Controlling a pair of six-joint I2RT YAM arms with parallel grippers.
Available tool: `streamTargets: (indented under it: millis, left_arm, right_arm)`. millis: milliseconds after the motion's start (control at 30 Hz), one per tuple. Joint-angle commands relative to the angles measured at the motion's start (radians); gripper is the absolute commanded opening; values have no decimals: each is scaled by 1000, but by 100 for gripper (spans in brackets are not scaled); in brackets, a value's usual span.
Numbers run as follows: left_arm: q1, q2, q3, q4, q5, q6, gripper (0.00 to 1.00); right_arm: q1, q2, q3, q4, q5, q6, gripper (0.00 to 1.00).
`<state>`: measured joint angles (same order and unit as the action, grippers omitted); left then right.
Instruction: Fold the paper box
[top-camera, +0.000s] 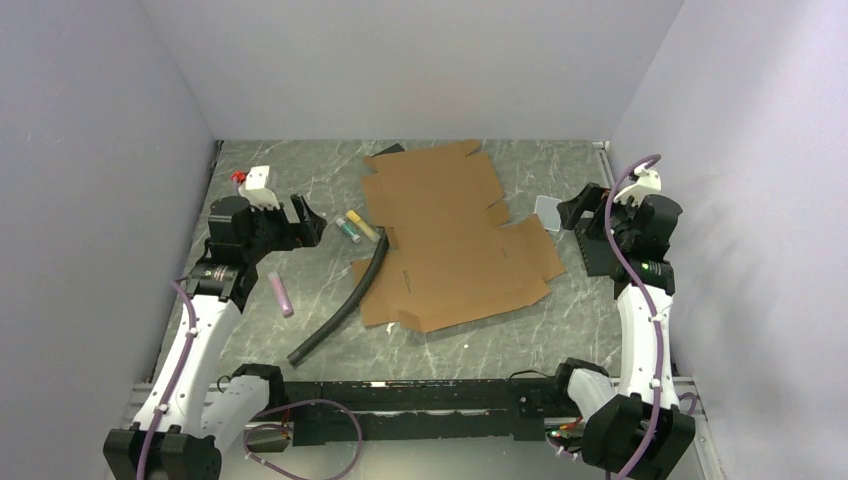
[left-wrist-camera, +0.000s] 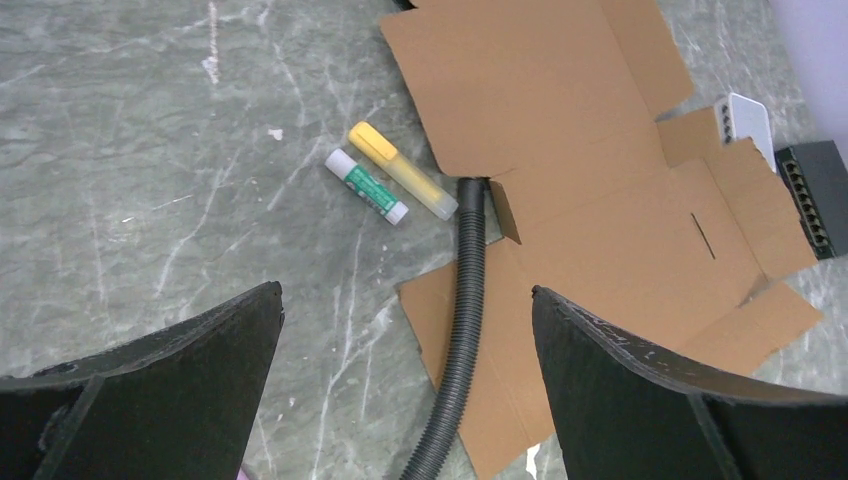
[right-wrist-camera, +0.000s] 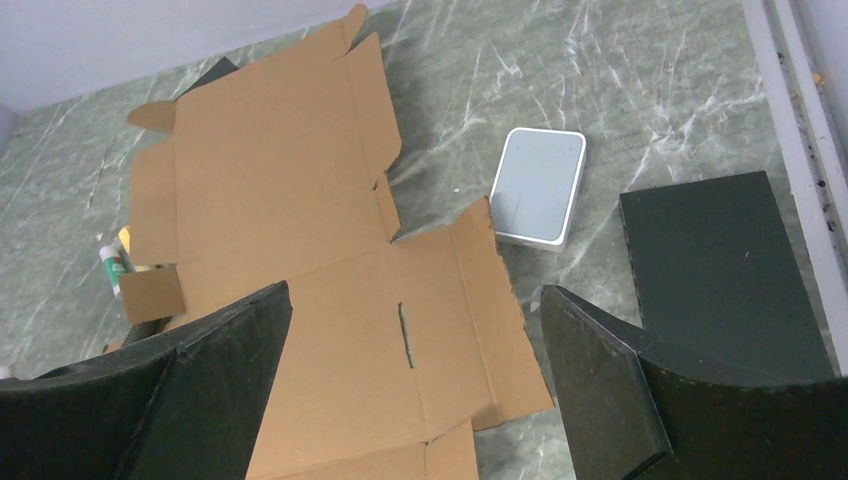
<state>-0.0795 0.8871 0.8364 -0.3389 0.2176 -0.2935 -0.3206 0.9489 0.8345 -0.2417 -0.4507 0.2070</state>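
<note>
The paper box (top-camera: 450, 240) lies flat and unfolded in the middle of the table, brown cardboard with flaps, tabs and crease lines. It also fills much of the left wrist view (left-wrist-camera: 600, 200) and the right wrist view (right-wrist-camera: 300, 220). My left gripper (top-camera: 305, 220) hovers open to the left of the box, its jaws wide apart with nothing between them (left-wrist-camera: 405, 292). My right gripper (top-camera: 575, 210) hovers open at the box's right edge, also holding nothing (right-wrist-camera: 415, 290).
A black corrugated hose (top-camera: 345, 300) lies across the box's left flap (left-wrist-camera: 465, 330). A glue stick (left-wrist-camera: 367, 187) and a yellow marker (left-wrist-camera: 400, 170) lie beside it. A pink pen (top-camera: 281, 293) lies farther left. A white box-shaped device with a grey top and a black slab (right-wrist-camera: 720, 260) sit to the right.
</note>
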Motion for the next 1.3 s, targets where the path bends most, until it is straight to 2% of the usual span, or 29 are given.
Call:
streamTargets:
  millis: [0, 267, 500, 767, 933, 1100, 1267]
  left_arm:
    - [13, 14, 43, 55, 133, 5, 99]
    - [17, 47, 42, 89, 261, -6, 99]
    - [23, 99, 64, 66, 306, -13, 99]
    - [18, 228, 101, 17, 378, -25, 99]
    - [-30, 315, 138, -63, 339, 3, 99]
    - [-115, 339, 161, -134, 163, 68, 99]
    - [-149, 347, 156, -136, 108, 76, 99]
  right_arm:
    - [-6, -3, 42, 17, -20, 7, 100]
    - [-6, -7, 24, 13, -188, -85, 100]
    - [-6, -10, -24, -7, -457, -316, 100]
    - [-6, -13, -69, -6, -524, -372, 100]
    - [-6, -28, -65, -22, -526, -391, 100]
    - [-2, -22, -67, -37, -580, -428, 100]
    - [4, -20, -64, -79, -622, -475, 100]
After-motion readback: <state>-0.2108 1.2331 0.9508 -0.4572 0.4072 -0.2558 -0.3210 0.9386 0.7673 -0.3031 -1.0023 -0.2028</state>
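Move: The left hand is empty and open, with the box's near-left flap about 11 cm back, 11 cm to its right and 22 cm below. The hose crossing that flap has its middle some 14 cm back and 5 cm right; the glue stick lies 5 cm ahead, 4 cm right. From the right hand, the box's right flap is about 3 cm back, 7 cm left and 22 cm below, the white router 8 cm ahead and 2 cm left. The left hand, fingers kept wide open, first slides right and then drops, ending about 7 cm farther right and 7 cm lower, tipping some 20 degrees down and turning clockwise as it closes in on the hose and the box's near-left flap. Meanwhile the right hand, also wide open, swings about 8 cm left and 4 cm back towards the box's right flap, sinking slightly and turning some 35 degrees counter-clockwise to face in over the cardboard. ##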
